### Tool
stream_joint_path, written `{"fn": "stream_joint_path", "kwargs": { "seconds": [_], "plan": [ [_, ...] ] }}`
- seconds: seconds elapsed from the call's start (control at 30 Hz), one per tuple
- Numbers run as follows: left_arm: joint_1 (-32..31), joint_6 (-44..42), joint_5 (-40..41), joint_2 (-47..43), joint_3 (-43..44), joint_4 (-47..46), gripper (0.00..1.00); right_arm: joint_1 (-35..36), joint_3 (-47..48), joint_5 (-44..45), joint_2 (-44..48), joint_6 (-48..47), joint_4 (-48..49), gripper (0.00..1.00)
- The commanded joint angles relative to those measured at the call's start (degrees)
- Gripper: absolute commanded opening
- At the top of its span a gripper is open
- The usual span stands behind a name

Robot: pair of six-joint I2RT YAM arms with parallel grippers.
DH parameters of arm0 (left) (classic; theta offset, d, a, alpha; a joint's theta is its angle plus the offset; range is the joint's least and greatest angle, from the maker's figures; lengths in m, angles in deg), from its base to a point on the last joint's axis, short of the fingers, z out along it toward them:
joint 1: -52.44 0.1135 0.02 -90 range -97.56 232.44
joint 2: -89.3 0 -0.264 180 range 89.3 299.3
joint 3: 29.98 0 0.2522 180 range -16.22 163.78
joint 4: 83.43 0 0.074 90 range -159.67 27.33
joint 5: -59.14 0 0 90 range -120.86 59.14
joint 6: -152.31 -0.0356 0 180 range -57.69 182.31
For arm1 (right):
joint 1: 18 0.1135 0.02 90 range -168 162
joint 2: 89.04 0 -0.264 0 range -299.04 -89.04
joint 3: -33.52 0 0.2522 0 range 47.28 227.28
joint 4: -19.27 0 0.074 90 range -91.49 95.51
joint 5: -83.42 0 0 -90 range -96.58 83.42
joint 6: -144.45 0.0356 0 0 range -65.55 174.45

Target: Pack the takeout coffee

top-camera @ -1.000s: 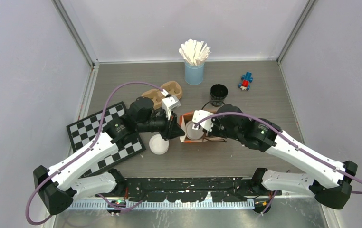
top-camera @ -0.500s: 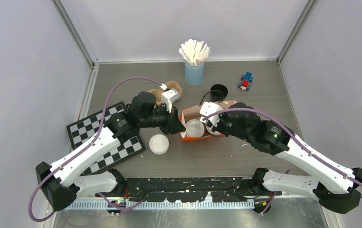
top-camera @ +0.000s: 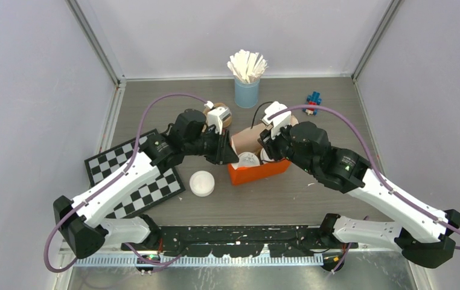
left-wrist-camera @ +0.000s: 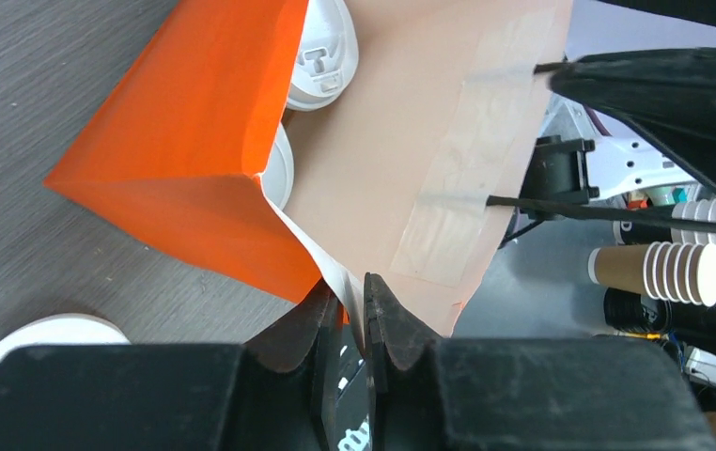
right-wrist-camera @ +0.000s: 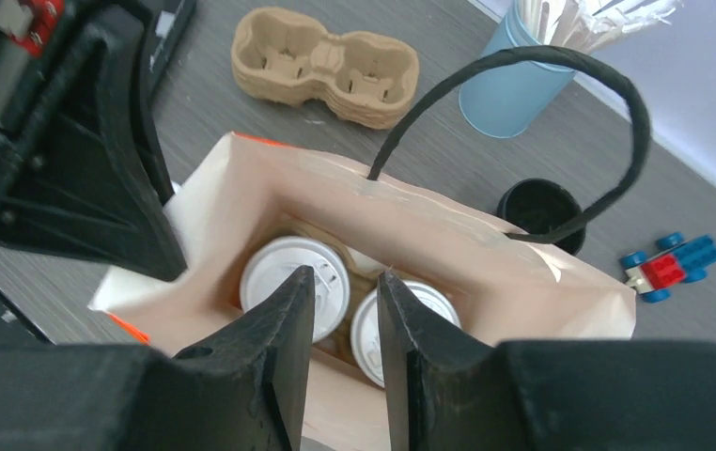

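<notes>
An orange paper bag [top-camera: 259, 171] stands near the table's middle, its mouth held open. Inside sit two takeout coffee cups with white sip lids [right-wrist-camera: 288, 265] [right-wrist-camera: 429, 305], side by side in a brown holder. My left gripper [left-wrist-camera: 354, 305] is shut on the bag's near-left rim [left-wrist-camera: 331, 268], also seen from above [top-camera: 227, 155]. My right gripper [right-wrist-camera: 347, 296] hovers over the bag mouth, between the two lids, open and holding nothing. The bag's black handle [right-wrist-camera: 561, 103] arches up at the far side.
A loose white lid [top-camera: 202, 183] lies left of the bag. A checkerboard [top-camera: 125, 175] is at the left. Behind the bag are a brown cup carrier [right-wrist-camera: 326, 66], a blue cup of stirrers [top-camera: 247, 90], an empty black cup [right-wrist-camera: 537, 207] and a toy [top-camera: 313, 103].
The bag now shows more of its orange front. Both grippers have shifted toward the far side, and the right jaws have parted slightly.
</notes>
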Motion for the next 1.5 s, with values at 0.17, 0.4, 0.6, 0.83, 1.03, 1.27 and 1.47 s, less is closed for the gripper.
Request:
{"fn": "stream_joint_path", "kwargs": {
  "seconds": [0.17, 0.4, 0.6, 0.83, 1.03, 1.27, 1.47],
  "plan": [
    [0.28, 2.98, 4.52, 1.41, 4.61, 2.62, 0.21, 0.00, 7.28, 6.95, -2.13, 12.10, 4.42, 0.43],
    [0.37, 1.51, 7.49, 2.02, 7.48, 3.68, 0.34, 0.08, 13.03, 9.46, -5.33, 12.49, 2.90, 0.50],
    [0.37, -1.20, 10.17, 2.04, 9.67, 6.11, 0.39, 0.01, 15.04, 12.11, -4.75, 13.23, 2.64, 0.61],
    [0.37, -4.73, 14.76, 1.37, 15.18, 9.70, 0.53, -0.49, 24.09, 13.88, -10.75, 13.48, -1.03, 0.93],
    [0.37, -6.89, 16.87, 0.80, 21.34, 17.28, 1.00, -8.77, 35.82, 9.63, -18.01, 11.96, -1.80, 0.93],
    [0.37, -9.88, 18.93, -7.94, 15.09, 15.89, 1.00, -24.84, 40.51, 1.44, -27.56, 13.00, -2.98, 0.92],
    [0.37, -8.85, 24.31, -17.04, 7.37, 14.16, 1.00, -34.55, 46.05, -4.48, -39.14, 15.61, -3.34, 0.86]
  ]
}}
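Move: My nearly shut left fingers still hold the orange bag by the near-left corner of its rim; the bag's middle lies about 11 cm ahead, 8 right and 12 below, and a loose white lid 7 ahead, 13 left and 25 below. My right hand is over the bag's mouth, the bag's middle some 8 cm ahead and 18 below. From this hand the black cup stands roughly 24 ahead, 8 right and 26 below, and the straw holder 34 ahead and 5 left. I ease both hands up and slightly forward with the bag's rim and spread their fingers to come free. My left hand lets go of the corner, having climbed about 8 cm, then pulls off left. My right hand rises some 14 cm, then sweeps about 18 cm forward and to the right, over the black cup's area, turning 35 degrees clockwise and starting to sink. ##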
